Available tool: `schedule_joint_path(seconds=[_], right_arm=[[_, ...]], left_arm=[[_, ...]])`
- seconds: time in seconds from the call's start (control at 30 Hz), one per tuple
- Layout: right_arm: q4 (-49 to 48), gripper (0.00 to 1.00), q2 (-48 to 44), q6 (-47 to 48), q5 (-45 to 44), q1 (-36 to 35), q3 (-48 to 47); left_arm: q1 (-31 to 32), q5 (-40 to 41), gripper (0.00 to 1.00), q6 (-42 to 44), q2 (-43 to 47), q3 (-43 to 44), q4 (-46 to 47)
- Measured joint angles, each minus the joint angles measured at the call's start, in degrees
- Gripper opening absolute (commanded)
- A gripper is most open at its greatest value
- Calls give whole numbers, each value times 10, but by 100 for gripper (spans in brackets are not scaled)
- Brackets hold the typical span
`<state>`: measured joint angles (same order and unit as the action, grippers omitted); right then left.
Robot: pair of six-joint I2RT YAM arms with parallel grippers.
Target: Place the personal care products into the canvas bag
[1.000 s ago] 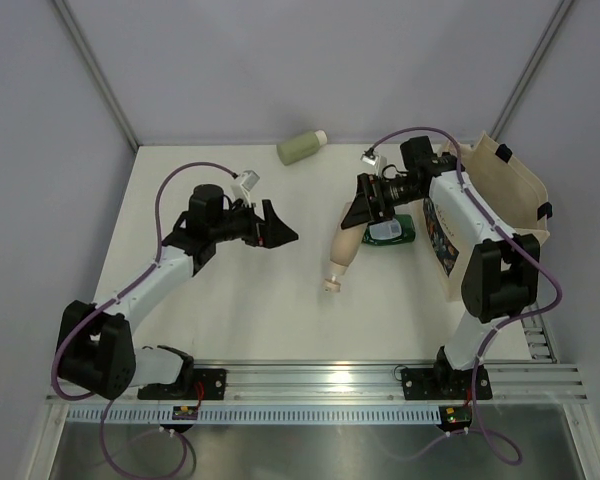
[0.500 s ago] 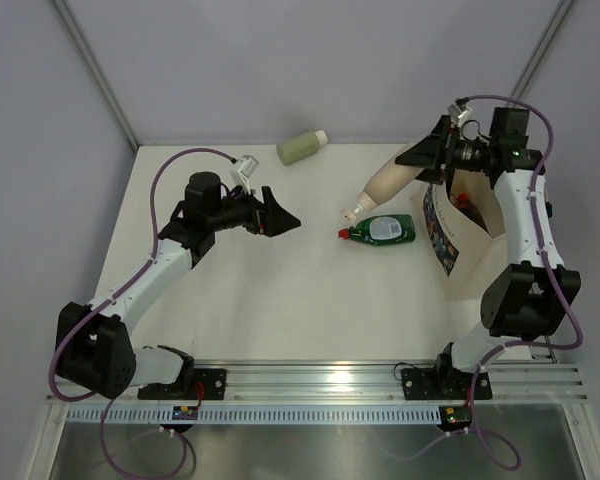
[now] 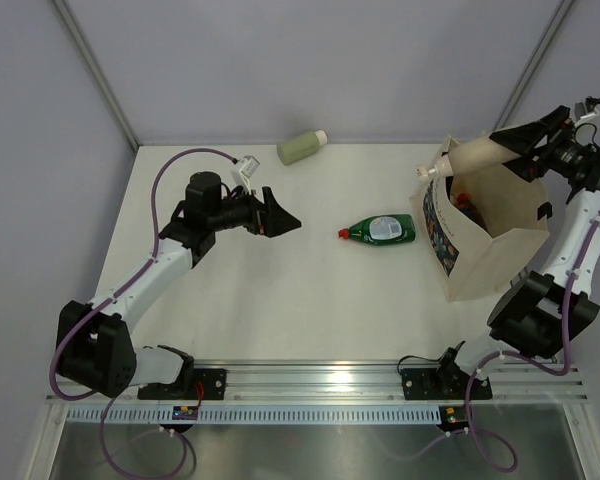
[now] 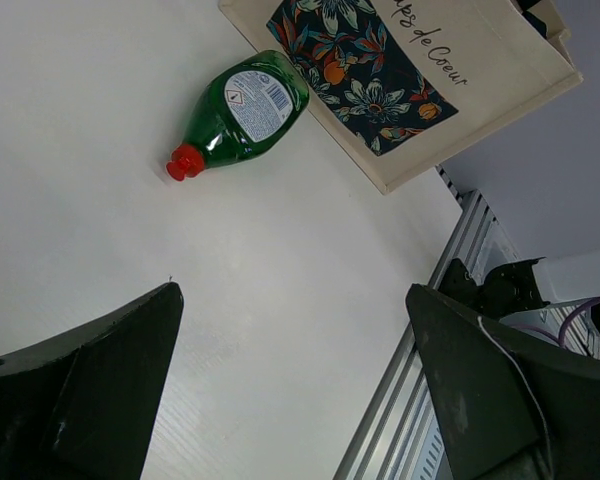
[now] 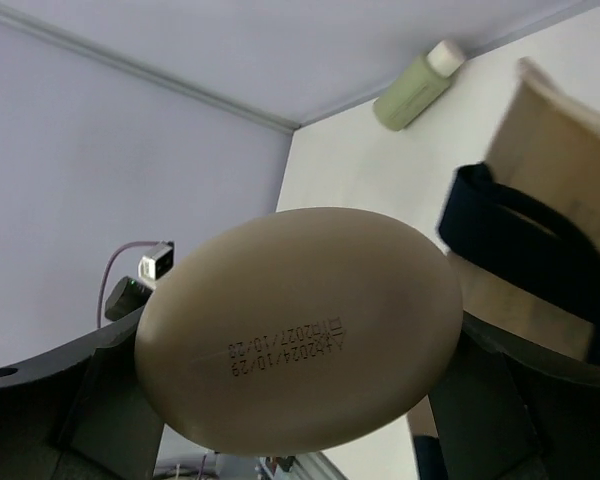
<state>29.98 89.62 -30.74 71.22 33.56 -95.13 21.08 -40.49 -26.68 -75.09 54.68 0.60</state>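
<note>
My right gripper (image 3: 515, 150) is shut on the beige bottle (image 3: 470, 158) and holds it level over the open canvas bag (image 3: 500, 240), cap toward the left. In the right wrist view the bottle's oval base (image 5: 298, 328) fills the space between the fingers. A dark red bottle (image 3: 464, 203) shows inside the bag. The green bottle with a red cap (image 3: 382, 230) lies on the table left of the bag; it also shows in the left wrist view (image 4: 242, 108). A sage-green cylinder (image 3: 302, 147) lies at the back. My left gripper (image 3: 280, 222) is open and empty, left of the green bottle.
The bag's flowered picture panel (image 4: 365, 62) faces the green bottle. A dark handle tab (image 5: 525, 250) hangs on the bag's rim. Grey walls close the table at the back and sides. A metal rail (image 3: 320, 380) runs along the near edge.
My right gripper lifted the beige bottle from the table's middle and carried it right, over the bag's opening. The left arm moved slightly back and then held still.
</note>
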Motion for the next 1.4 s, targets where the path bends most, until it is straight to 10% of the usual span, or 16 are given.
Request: schedule_joint_path(seconds=[0.4, 0.77, 1.1, 1.4], right_arm=[[22, 0, -42, 42, -70, 130, 0], [190, 3, -59, 341, -313, -12, 11], [234, 23, -19, 464, -423, -99, 24], [282, 69, 127, 483, -499, -100, -79]], left_arm=[[0, -11, 99, 0, -7, 0, 7], [0, -13, 99, 5, -15, 0, 8], [0, -5, 99, 31, -11, 0, -15], [0, -2, 99, 36, 4, -13, -14]])
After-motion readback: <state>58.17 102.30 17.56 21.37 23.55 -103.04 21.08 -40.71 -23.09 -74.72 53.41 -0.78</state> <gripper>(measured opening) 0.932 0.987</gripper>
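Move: The right hand holds the beige bottle by its base end, high over the far side of the canvas bag; the middle of the bag lies about 24 cm below, 4 cm back and 7 cm right of this hand. Two red bottles already in it are some 3 cm back, 3 cm right and 27 cm below the hand; the green bottle lies 7 cm back, 16 cm left and 35 cm below. From the idle left hand, the bag is about 4 cm ahead, 50 cm right and 11 cm below. Keeping its grip on the beige bottle, the right hand first carries on to its right by about 9 cm, roughly level and easing slightly back, drawing the bottle's cap end in from over the bag's left rim. It then sinks some 17 cm into the bag mouth, swinging partly back left before edging right again with a little forward reach at the end, while the wrist tips over by about 55 degrees so that the fingers and the bottle's cap point steeply down towards the red bottles. ##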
